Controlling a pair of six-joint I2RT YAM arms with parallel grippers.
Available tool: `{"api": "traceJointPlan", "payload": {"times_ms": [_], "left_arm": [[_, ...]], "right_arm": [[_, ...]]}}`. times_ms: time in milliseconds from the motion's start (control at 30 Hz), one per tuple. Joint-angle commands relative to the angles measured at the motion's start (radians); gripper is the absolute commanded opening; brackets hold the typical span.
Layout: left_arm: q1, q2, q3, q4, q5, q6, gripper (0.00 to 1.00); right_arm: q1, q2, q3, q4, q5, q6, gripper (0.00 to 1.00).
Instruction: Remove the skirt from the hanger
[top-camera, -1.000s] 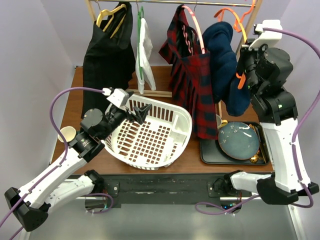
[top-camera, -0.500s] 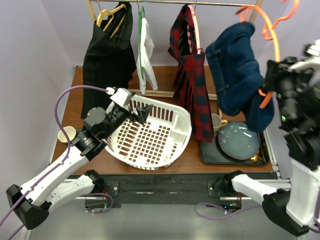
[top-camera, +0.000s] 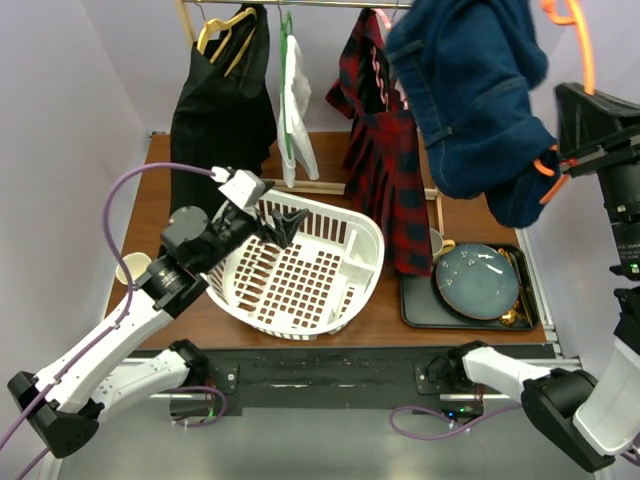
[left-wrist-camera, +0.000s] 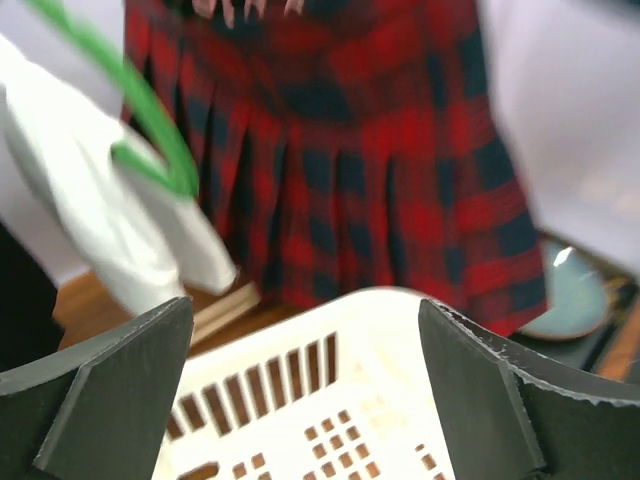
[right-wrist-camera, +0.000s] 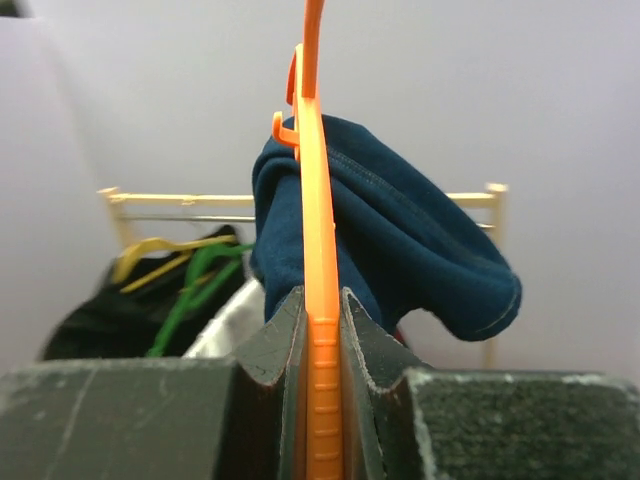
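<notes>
The red plaid skirt (top-camera: 385, 170) hangs from a pink hanger (top-camera: 377, 62) on the rail; it also fills the top of the left wrist view (left-wrist-camera: 340, 150). My left gripper (top-camera: 283, 222) is open and empty over the far rim of the white basket (top-camera: 370, 240), short of the skirt; the left wrist view shows its jaws (left-wrist-camera: 305, 400) wide apart. My right gripper (top-camera: 556, 165) is shut on an orange hanger (right-wrist-camera: 318, 200) that carries a dark blue garment (top-camera: 470, 90), held high off the rail at the right.
A black garment on a yellow hanger (top-camera: 220, 110) and a white garment on a green hanger (top-camera: 298, 110) hang at the left. A black tray (top-camera: 415, 305) with a blue plate (top-camera: 478, 282) lies at the right. A paper cup (top-camera: 133, 268) stands at the table's left edge.
My right arm has lifted the orange hanger with the blue garment off the rail, up and to the right. The left gripper has barely moved.
</notes>
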Motion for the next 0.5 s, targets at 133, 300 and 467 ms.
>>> {"api": "traceJointPlan", "payload": {"times_ms": [133, 300, 467], "left_arm": [[0.003, -0.033, 0.256, 0.0, 0.173, -0.159, 1.0], [0.004, -0.062, 0.261, 0.051, 0.239, -0.277, 1.0], [0.003, -0.148, 0.16, 0.115, 0.207, -0.347, 1.0]], "right_arm": [[-0.002, 0.046, -0.067, 0.397, -0.539, 0.35, 0.0], [0.0, 0.017, -0.174, 0.516, -0.61, 0.482, 0.0], [-0.002, -0.029, -0.292, 0.565, -0.667, 0.571, 0.0]]}}
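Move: The left hand, empty and open, has the denim skirt some 24 cm to its right, about 8 cm ahead and 26 cm higher; the white cloth hangs about 17 cm ahead and 10 cm above it. From the right hand, already gripping the orange hanger, the denim skirt hangs about 13 cm ahead, 8 cm to the left and slightly lower. The white basket is around 32 cm left, 9 cm ahead and 60 cm below the right hand. Still pinching the orange hanger's end, the right hand sweeps about 12 cm left towards the left gripper, turning some 40 degrees counter-clockwise. The left hand rises about 15 cm and draws back 8 cm to meet the denim skirt, rolling its left side down and turning slightly clockwise with its fingers wide open. ##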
